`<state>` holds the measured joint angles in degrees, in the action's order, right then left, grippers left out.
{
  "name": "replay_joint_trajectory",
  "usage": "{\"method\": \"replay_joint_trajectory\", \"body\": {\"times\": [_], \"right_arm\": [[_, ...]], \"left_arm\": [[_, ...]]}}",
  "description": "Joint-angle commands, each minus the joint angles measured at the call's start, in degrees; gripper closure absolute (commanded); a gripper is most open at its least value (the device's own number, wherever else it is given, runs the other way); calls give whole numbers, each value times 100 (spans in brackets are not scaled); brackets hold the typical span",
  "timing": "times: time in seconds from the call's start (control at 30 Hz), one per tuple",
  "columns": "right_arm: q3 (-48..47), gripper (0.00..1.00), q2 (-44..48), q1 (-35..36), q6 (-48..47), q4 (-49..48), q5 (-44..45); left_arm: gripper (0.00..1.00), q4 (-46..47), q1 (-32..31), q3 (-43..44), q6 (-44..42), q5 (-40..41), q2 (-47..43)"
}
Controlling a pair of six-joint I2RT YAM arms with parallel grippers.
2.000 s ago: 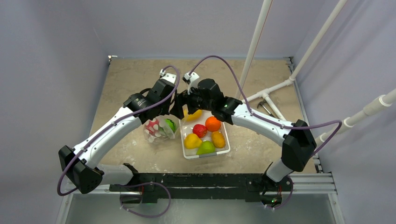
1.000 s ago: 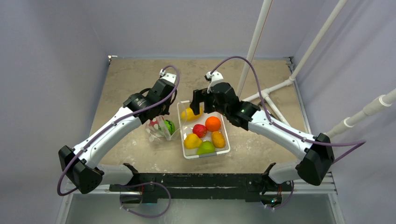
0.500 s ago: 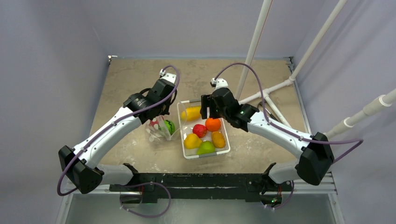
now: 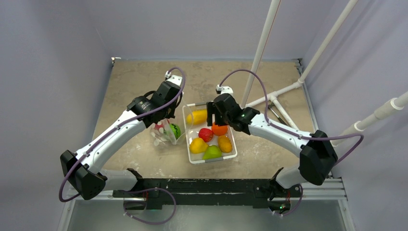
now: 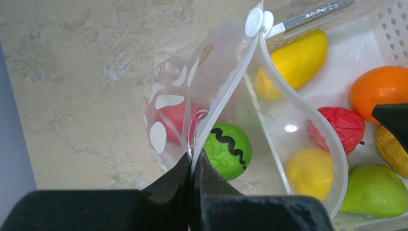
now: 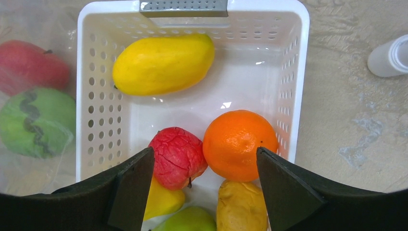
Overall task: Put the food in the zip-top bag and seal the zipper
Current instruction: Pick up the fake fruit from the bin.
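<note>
The zip-top bag (image 5: 178,96) hangs open beside the white tray (image 4: 211,160). My left gripper (image 5: 195,156) is shut on its zipper (image 5: 230,94) strip, holding the mouth up. A green striped fruit (image 5: 226,149) and a red one (image 5: 173,115) lie inside the bag. My right gripper (image 6: 204,151) is open, low over the tray, its fingers on either side of a red fruit (image 6: 178,156) and an orange (image 6: 240,144) without touching them. A yellow mango (image 6: 163,63) lies at the tray's far end. A yellow, a green and a brownish fruit lie at the near end.
A white pipe frame (image 4: 274,98) stands on the table right of the tray, and one pipe end (image 6: 389,55) lies close to the tray's right wall (image 6: 303,72). The bag's white slider (image 5: 255,21) sits at the far end of the zipper.
My right gripper left the bag mouth, swung right over the tray and came down over the red fruit and the orange. Its jaws narrowed slightly. The left arm held still.
</note>
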<state>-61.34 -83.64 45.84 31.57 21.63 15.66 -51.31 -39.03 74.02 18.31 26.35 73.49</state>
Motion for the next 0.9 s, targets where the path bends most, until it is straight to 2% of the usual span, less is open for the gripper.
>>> {"method": "replay_joint_trajectory", "body": {"times": [0.0, 0.87], "right_arm": [[60, 19, -64, -5, 347, 121, 391], [-47, 15, -967, 100, 744, 544, 802]], "left_arm": [[100, 270, -9, 61, -146, -130, -124], [100, 426, -9, -261, -448, -350, -344]]}}
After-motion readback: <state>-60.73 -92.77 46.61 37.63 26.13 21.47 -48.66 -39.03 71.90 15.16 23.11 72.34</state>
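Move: The orange in the bin lies about 8 cm below the right gripper, roughly 2 cm to its right and 1 cm back. From that gripper the red fruit sits some 4 cm left and 3 cm back, the long yellow fruit about 7 cm left and 5 cm ahead, and the ochre fruit about 8 cm back and 4 cm right, all about 9 cm down. From the left gripper the orange is roughly 19 cm right, 5 cm back and 14 cm below. Sink the right gripper about 7 cm into the bin over the orange, easing some 2 cm to the right as it goes. Tip the fingers further down, drop the hand's left side about 10 degrees and turn slightly clockwise. Keep the fingers wide open so they come down either side of the orange, without closing. Keep the left gripper pinching the bag's rim, nearly in place. ##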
